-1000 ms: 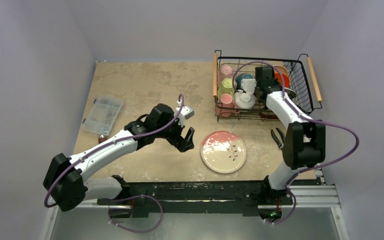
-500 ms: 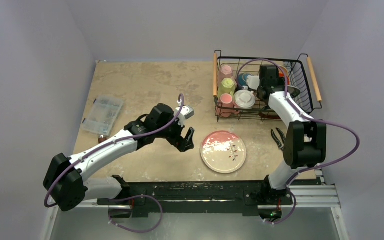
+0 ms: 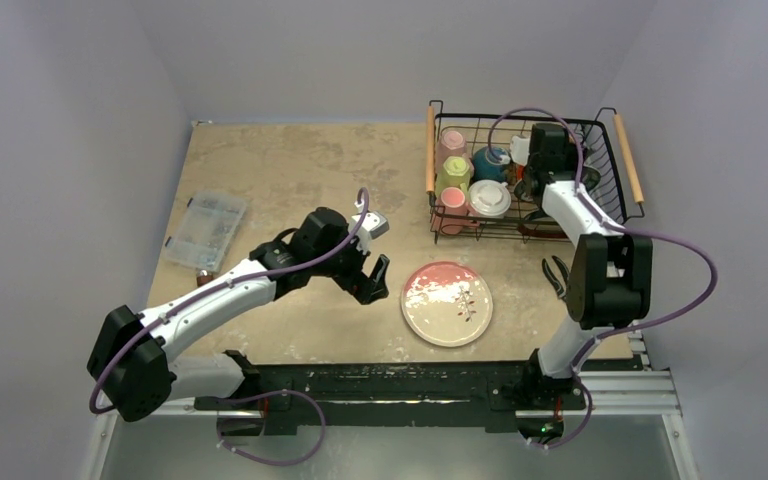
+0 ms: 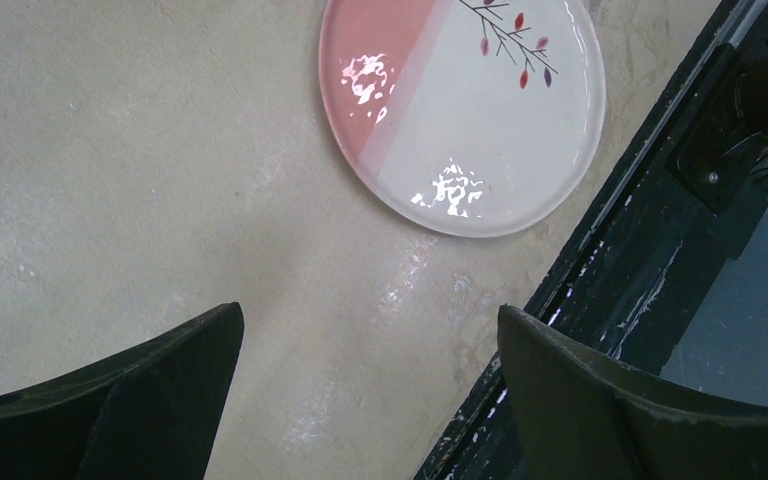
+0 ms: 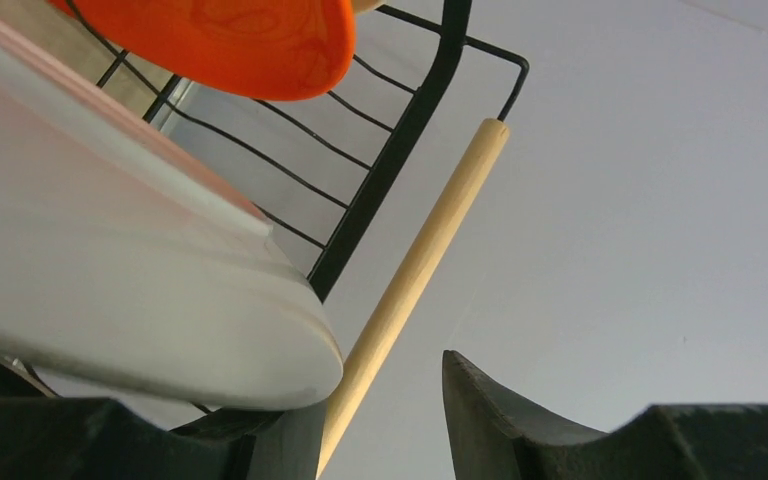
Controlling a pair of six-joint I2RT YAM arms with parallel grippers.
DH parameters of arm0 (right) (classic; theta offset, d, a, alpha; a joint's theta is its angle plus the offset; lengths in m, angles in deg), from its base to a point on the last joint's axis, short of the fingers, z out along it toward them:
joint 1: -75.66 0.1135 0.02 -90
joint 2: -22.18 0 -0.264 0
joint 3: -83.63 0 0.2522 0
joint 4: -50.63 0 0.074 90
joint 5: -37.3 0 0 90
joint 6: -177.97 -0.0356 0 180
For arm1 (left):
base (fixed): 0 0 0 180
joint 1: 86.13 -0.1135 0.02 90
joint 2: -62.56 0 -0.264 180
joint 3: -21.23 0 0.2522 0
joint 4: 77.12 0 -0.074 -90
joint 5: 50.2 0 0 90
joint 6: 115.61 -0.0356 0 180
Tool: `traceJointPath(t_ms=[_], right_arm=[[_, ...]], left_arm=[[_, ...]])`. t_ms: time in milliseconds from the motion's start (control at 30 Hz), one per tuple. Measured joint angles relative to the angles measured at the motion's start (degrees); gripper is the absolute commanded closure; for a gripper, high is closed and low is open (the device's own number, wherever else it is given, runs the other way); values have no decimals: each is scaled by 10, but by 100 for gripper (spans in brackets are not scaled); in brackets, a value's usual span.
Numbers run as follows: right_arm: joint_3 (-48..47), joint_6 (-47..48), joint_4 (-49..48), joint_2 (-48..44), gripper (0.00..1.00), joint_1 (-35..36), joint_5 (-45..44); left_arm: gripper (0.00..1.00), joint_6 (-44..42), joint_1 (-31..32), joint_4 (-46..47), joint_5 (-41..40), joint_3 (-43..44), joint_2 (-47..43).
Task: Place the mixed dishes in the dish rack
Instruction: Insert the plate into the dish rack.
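The dish rack (image 3: 610,200) stands at the far right and holds a pale pink mug (image 3: 451,140), a yellow-green mug (image 3: 452,172), a salmon mug (image 3: 450,198), a white mug (image 3: 489,198) and a teal bowl (image 3: 490,160). My right gripper (image 3: 552,158) is inside the rack, open. In the right wrist view a pale plate (image 5: 110,270) leans by the left finger, not between the jaws of my right gripper (image 5: 380,390). A red-orange plate (image 5: 230,40) stands beyond it. A pink and white plate (image 3: 447,303) lies on the table. My left gripper (image 3: 373,280) hovers open just left of it.
Black pliers (image 3: 557,275) lie on the table near the right arm. A clear compartment box (image 3: 207,230) sits at the left edge. The rack's right wooden handle (image 5: 430,240) runs close past my right fingers. The black base rail (image 4: 660,250) lies along the table's near edge.
My right gripper has opened, letting go of the pale plate, and shifted right inside the rack. The left arm has not moved.
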Motion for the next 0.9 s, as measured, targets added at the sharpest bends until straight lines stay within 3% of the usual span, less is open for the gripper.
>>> traceJointPath(t_ms=[267,533,567,600,633,667,900], right_arm=[[-77,-39,-21,69,54,-2,-16],[-103,-80,-23,81,52,-3,-26],[-103,-84,-22,80,49,-3,-25],[-103,-87,-19,80,39,-3,-25],[-103,-90,-16,79,10,-3,-25],[-102,-95,-13,77,2,-3,-23],[-59,-122,35,-2,1,-3,7]], left_arm=[[3,0,-2,0,0,0,2],[3,0,-8,0,0,0,3],[3,0,-8,0,0,0,3],[3,0,-8,0,0,0,3],[3,0,-8,0,0,0,3],[3,0,-8,0,0,0,3],[3,0,-8,3,2,0,5]])
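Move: The plate being inserted stands in the rack just left of the right fingers, its middle roughly 6 cm left, 2 cm ahead and 8 cm below. From the right hand, the orange plate is about 6 cm ahead and 7 cm left, the blue mug 20 cm left and 5 cm ahead, and the rack's right wooden handle 8 cm right, level fore and aft. From the left hand, the plate being inserted lies some 40 cm right and 24 cm ahead, at about its height. With the gripper half open and its lower finger on the near side of the white plate, the right hand pushes forward about 4 cm towards the orange plate, rising slightly while the fingers tip up some 10 degrees. It pauses there, then opens wide and backs off about 3 cm while rising, coming free of the white plate and leaving it in the rack. ##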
